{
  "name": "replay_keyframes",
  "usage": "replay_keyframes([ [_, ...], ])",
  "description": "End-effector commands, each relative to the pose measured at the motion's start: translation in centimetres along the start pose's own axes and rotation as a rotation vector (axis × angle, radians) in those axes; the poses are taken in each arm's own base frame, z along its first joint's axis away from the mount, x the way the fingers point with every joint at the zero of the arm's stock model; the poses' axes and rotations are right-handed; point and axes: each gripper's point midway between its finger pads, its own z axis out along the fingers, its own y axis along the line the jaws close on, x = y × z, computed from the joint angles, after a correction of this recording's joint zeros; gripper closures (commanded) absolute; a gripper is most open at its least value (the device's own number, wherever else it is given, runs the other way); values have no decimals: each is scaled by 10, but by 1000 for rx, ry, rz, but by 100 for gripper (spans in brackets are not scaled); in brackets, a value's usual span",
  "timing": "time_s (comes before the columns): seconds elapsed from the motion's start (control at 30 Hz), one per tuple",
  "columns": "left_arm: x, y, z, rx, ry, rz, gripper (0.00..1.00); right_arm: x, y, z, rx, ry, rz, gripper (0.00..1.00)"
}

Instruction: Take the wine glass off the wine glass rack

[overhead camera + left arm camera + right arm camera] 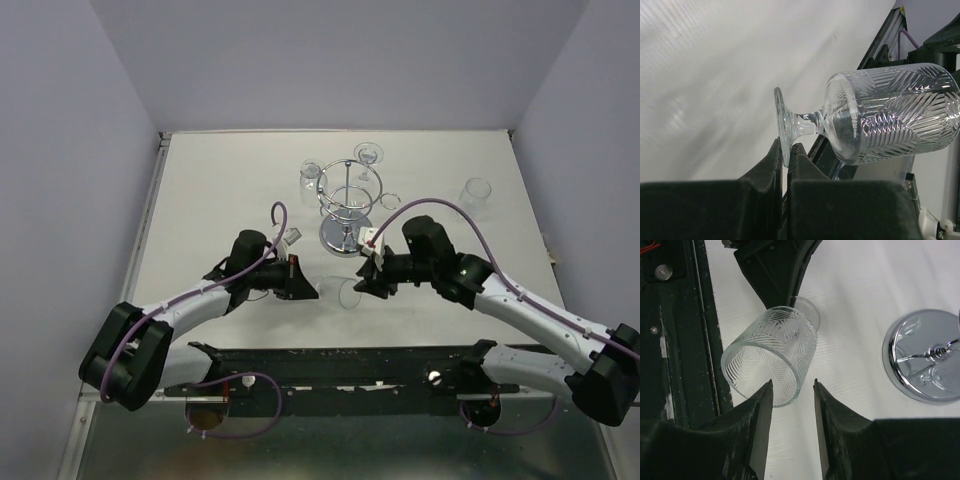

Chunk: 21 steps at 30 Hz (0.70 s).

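Note:
A cut-pattern wine glass [890,112] lies on its side in the air, off the wine glass rack [345,200]. My left gripper [785,150] is shut on the edge of its round foot [781,125]. In the top view the wine glass [349,292] hangs between both grippers, in front of the rack's base. My right gripper [792,385] is open at the bowl's mouth. The near wall of the wine glass [772,352] sits between its fingertips, and I see no firm contact.
The rack's shiny round base [922,357] stands just behind and to the left of my right gripper. More glasses [311,176] [368,153] hang from the rack's top loops. Another glass [478,195] stands on the table at the back right. The dark mounting rail [340,365] runs along the near edge.

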Motion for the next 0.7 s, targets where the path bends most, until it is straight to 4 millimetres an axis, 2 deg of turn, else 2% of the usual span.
replay_keyframes([
  [0.0,-20,-21,-5,79,-71,68,100,-9,-11,10,89,-28,-52,53],
  [0.13,-18,-22,-5,87,-67,71,100,-10,-15,21,118,-14,-54,53],
  [0.2,-19,-23,-5,90,-68,75,100,-12,-22,25,160,-16,-51,58],
  [0.27,-19,-24,-6,94,-70,81,100,-16,-30,27,203,-18,-54,74],
  [0.33,-20,-24,-6,90,-75,85,100,-16,-35,28,230,-9,-49,96],
  [0.37,-20,-22,-6,77,-74,80,93,-17,-37,27,244,-11,-42,99],
  [0.4,-20,-19,-7,57,-77,79,67,-16,-39,26,253,-4,-36,99],
  [0.43,-20,-14,-7,22,-79,72,47,-15,-39,25,260,0,-33,99],
  [0.47,-21,-10,-8,-8,-88,70,33,-15,-39,24,264,4,-31,99],
  [0.53,-24,0,-10,-66,-112,65,22,-12,-38,20,265,18,-26,99],
  [0.67,-32,8,-19,-135,-186,79,15,-6,-39,9,285,59,-48,99],
])
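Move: The wine glass, tilted with its open rim towards the right hand, is still held by the foot in the left gripper; its middle lies about 5 cm right of the left hand, 1 cm back and 4 cm above. From the right hand it is roughly 4 cm left, 1 cm back and 4 cm below. The rack's round base lies some 15 cm ahead of the right hand, 3 cm left and 16 cm below; a hanging glass is about 22 cm ahead, 10 cm left and 3 cm lower. The glass changes hands: the right hand slides its half-open fingers over the forward side of the rim, about 3.5 cm forward and 2 cm down, first edging left then back, turning some 10 degrees clockwise, and shuts them to pinch the rim wall. The left keeps the foot until then, rising about 1 cm, then opens wide and frees it, easing slightly forward and left. ##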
